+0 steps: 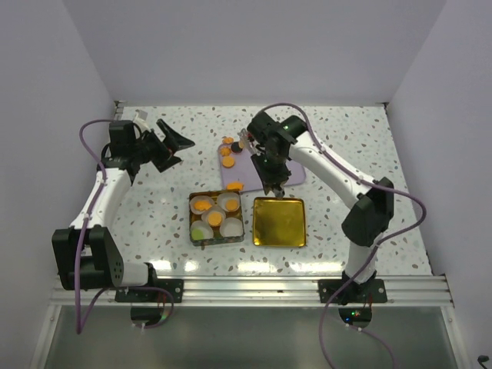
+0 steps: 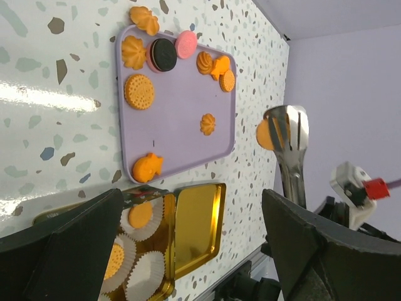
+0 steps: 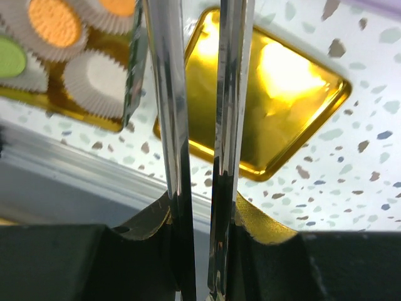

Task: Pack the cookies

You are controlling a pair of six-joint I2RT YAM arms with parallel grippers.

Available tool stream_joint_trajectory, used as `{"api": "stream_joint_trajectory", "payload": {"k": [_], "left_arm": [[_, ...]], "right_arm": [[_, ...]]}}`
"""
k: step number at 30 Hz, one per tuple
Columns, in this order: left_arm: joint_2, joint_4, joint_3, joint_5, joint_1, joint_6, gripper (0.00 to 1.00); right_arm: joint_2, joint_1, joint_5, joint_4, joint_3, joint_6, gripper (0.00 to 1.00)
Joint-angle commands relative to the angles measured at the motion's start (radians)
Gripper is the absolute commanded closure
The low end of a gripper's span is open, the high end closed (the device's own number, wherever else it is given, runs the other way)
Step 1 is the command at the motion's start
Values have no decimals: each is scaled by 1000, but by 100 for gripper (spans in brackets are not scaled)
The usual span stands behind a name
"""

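Several orange cookies (image 2: 139, 91), a black one (image 2: 164, 54) and a pink one (image 2: 185, 44) lie on a purple tray (image 2: 182, 119), also in the top view (image 1: 292, 174). A gold tin (image 1: 192, 223) holds white paper cups, some with orange cookies (image 1: 200, 205) and one with a green cookie (image 3: 9, 56). My right gripper (image 1: 269, 165) is shut on metal tongs (image 3: 168, 94), which pinch an orange cookie (image 2: 265, 135) up in the air. My left gripper (image 1: 173, 150) is open and empty at the far left, well apart from the tray.
A gold lid (image 1: 279, 221) lies upside down to the right of the tin, seen also in the right wrist view (image 3: 282, 106). An aluminium rail (image 1: 254, 288) runs along the table's near edge. White walls close in the back and both sides.
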Motion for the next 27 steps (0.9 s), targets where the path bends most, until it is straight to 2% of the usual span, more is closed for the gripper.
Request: {"api": "stream_joint_trajectory", "payload": {"k": [1,4,11,16,20,27], "left_arm": [[-31,33,-10,1,8,5,2],[-34,31,-15,1,3,3,2],[-23,33,-18,0,-17,0,2],[-19,34,-17,-14,-43,-3,2],[-11,37,-18,-20,-52,-6,2],[-6,41,-17,-19,-55,-5,3]], "right_arm": [[-126,43,-79,-78,-59,22,80],[-207,82,-107,-31,-145,30,82],[-387,190,-160,106,-459,88,86],[-491,254,-196,187,-594,123,87],[-495,329,-202,210,-671,114,88],[-422,409,-145,206,-680,99,88]]}}
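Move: The right hand grips the tongs, with an orange cookie at their tips. From this hand, the box's empty paper cup lies about 12 cm back, 11 cm to the left and 15 cm below. At roughly that height, the gold lid sits some 10 cm back and about 1 cm right, the fish cookie level with the hand and 10 cm left, and the box's middle cookie 9 cm back and 16 cm left. From the left hand, the empty cup is roughly 20 cm back and 12 cm right. Still gripping the tongs, the right hand carries the cookie away from the tray and swings the tips towards the empty cup. It draws back about 20 cm over the gold lid towards the base, slowing near the end, rises slightly at first and then sinks some 6 cm. The wrist turns roughly 20 degrees counter-clockwise as the fingertips tip back a little. ##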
